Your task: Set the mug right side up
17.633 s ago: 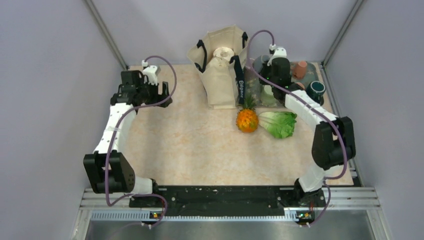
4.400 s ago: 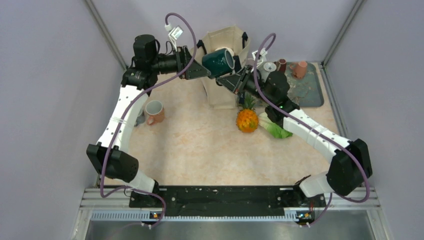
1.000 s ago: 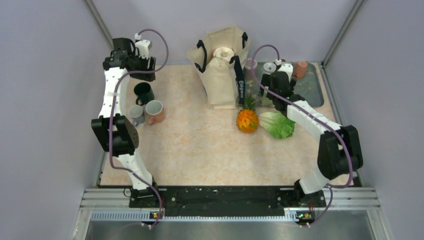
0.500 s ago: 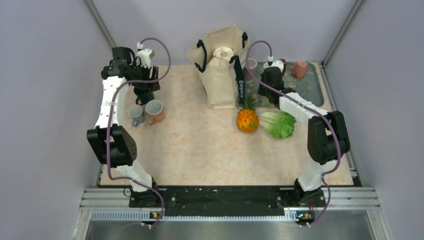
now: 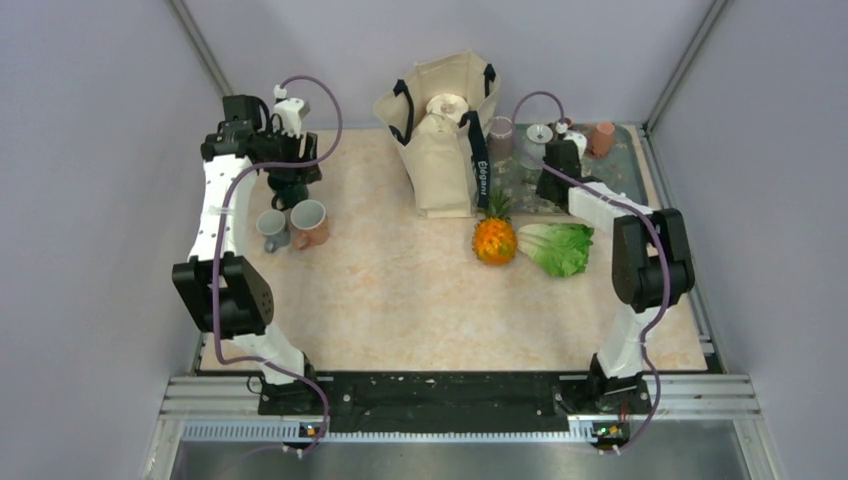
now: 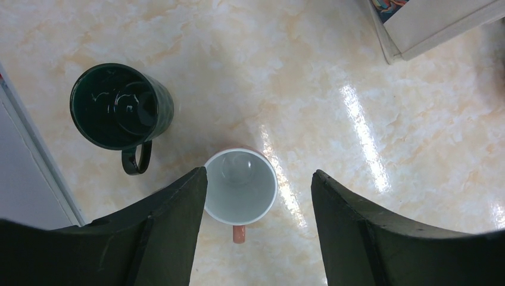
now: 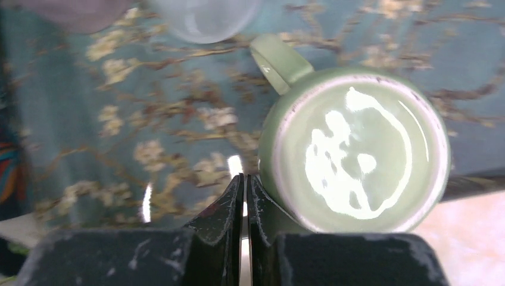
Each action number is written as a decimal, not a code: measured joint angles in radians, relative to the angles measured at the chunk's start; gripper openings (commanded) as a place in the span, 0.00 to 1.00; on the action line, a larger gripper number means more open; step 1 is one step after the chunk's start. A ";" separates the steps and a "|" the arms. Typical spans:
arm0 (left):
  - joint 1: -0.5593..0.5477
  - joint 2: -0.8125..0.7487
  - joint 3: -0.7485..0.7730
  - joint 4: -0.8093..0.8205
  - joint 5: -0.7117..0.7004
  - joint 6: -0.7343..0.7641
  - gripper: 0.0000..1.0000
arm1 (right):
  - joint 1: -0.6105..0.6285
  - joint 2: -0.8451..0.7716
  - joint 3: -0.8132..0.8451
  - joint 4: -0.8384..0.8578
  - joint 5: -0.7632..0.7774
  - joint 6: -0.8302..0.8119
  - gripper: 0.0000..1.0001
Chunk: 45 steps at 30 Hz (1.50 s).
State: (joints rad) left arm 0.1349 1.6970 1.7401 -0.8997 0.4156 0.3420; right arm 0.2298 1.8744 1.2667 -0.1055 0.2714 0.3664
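A pale green mug (image 7: 354, 158) stands bottom up on the floral tray (image 7: 178, 119), its handle (image 7: 280, 59) pointing away. My right gripper (image 7: 245, 177) is shut with its fingers pressed together and nothing between them, just left of the mug's wall. In the top view the right gripper (image 5: 553, 182) sits over the tray (image 5: 622, 172) and hides this mug. My left gripper (image 6: 259, 179) is open above an upright pink mug (image 6: 241, 186) with a white inside. An upright dark green mug (image 6: 119, 107) stands beside it.
A cloth bag (image 5: 445, 130) stands at the back centre, with a pineapple (image 5: 495, 240) and a lettuce (image 5: 557, 248) in front of it. The tray also carries a purple cup (image 5: 500, 135), a whitish mug (image 7: 205, 18) and a terracotta mug (image 5: 601, 138). A grey mug (image 5: 270, 228) stands at the left.
My right gripper has closed slightly further and shifted right over the tray. The left gripper moved over the mugs at the left and now hides the dark green one from above.
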 measured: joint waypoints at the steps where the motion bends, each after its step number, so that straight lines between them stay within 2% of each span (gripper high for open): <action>1: 0.000 0.000 0.000 0.000 0.000 0.000 0.70 | -0.020 -0.010 -0.013 0.000 0.005 -0.004 0.05; 6: 0.000 0.000 -0.002 0.000 0.011 0.000 0.70 | -0.124 -0.043 -0.049 -0.006 0.019 -0.043 0.07; 14: 0.000 0.000 -0.015 0.001 0.016 0.002 0.70 | -0.146 -0.074 -0.037 -0.055 -0.078 -0.168 0.29; 17: 0.000 0.000 -0.017 0.001 0.020 0.002 0.70 | -0.145 -0.082 0.009 -0.071 -0.089 -0.191 0.39; 21: 0.000 0.001 -0.017 0.002 0.027 0.002 0.70 | -0.145 -0.076 0.090 -0.076 -0.068 -0.179 0.48; 30: 0.000 0.011 -0.023 0.002 0.040 0.008 0.69 | -0.145 0.121 0.334 -0.091 0.076 -0.127 0.51; 37: 0.000 0.022 -0.041 0.001 0.045 0.011 0.68 | -0.145 0.407 0.695 -0.261 0.225 -0.177 0.51; 40: 0.000 0.029 -0.045 0.001 0.045 0.016 0.68 | -0.145 0.468 0.752 -0.337 0.269 -0.218 0.51; 45: 0.000 0.035 -0.048 0.000 0.046 0.019 0.68 | -0.145 0.499 0.761 -0.410 0.292 -0.295 0.44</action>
State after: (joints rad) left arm 0.1349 1.7325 1.6920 -0.8993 0.4618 0.3611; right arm 0.0853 2.3730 2.0274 -0.5152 0.5632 0.0715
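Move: Roughly 5 cm to the right of the right hand's closed fingers and some 3 cm ahead stands the green mug, upside down on the tray with its handle pointing forward-left, its middle about level with them. The white mug is about 14 cm ahead and 4 cm left of that hand, the brown mug 17 cm ahead and 3 cm right, the pink mug 16 cm ahead and 12 cm right. From the left hand the green mug lies some 61 cm right, 9 cm ahead and 16 cm lower. Pushing the green mug along the tray with its shut fingers, the right hand sweeps about 8 cm to the right, then rises some 7 cm while opening to half. Forward and farther right it goes, towards the handle, before sinking and easing back with a roll of some 25 degrees, left side down, until the fingers straddle the handle. The left hand sinks 3 cm, open. ##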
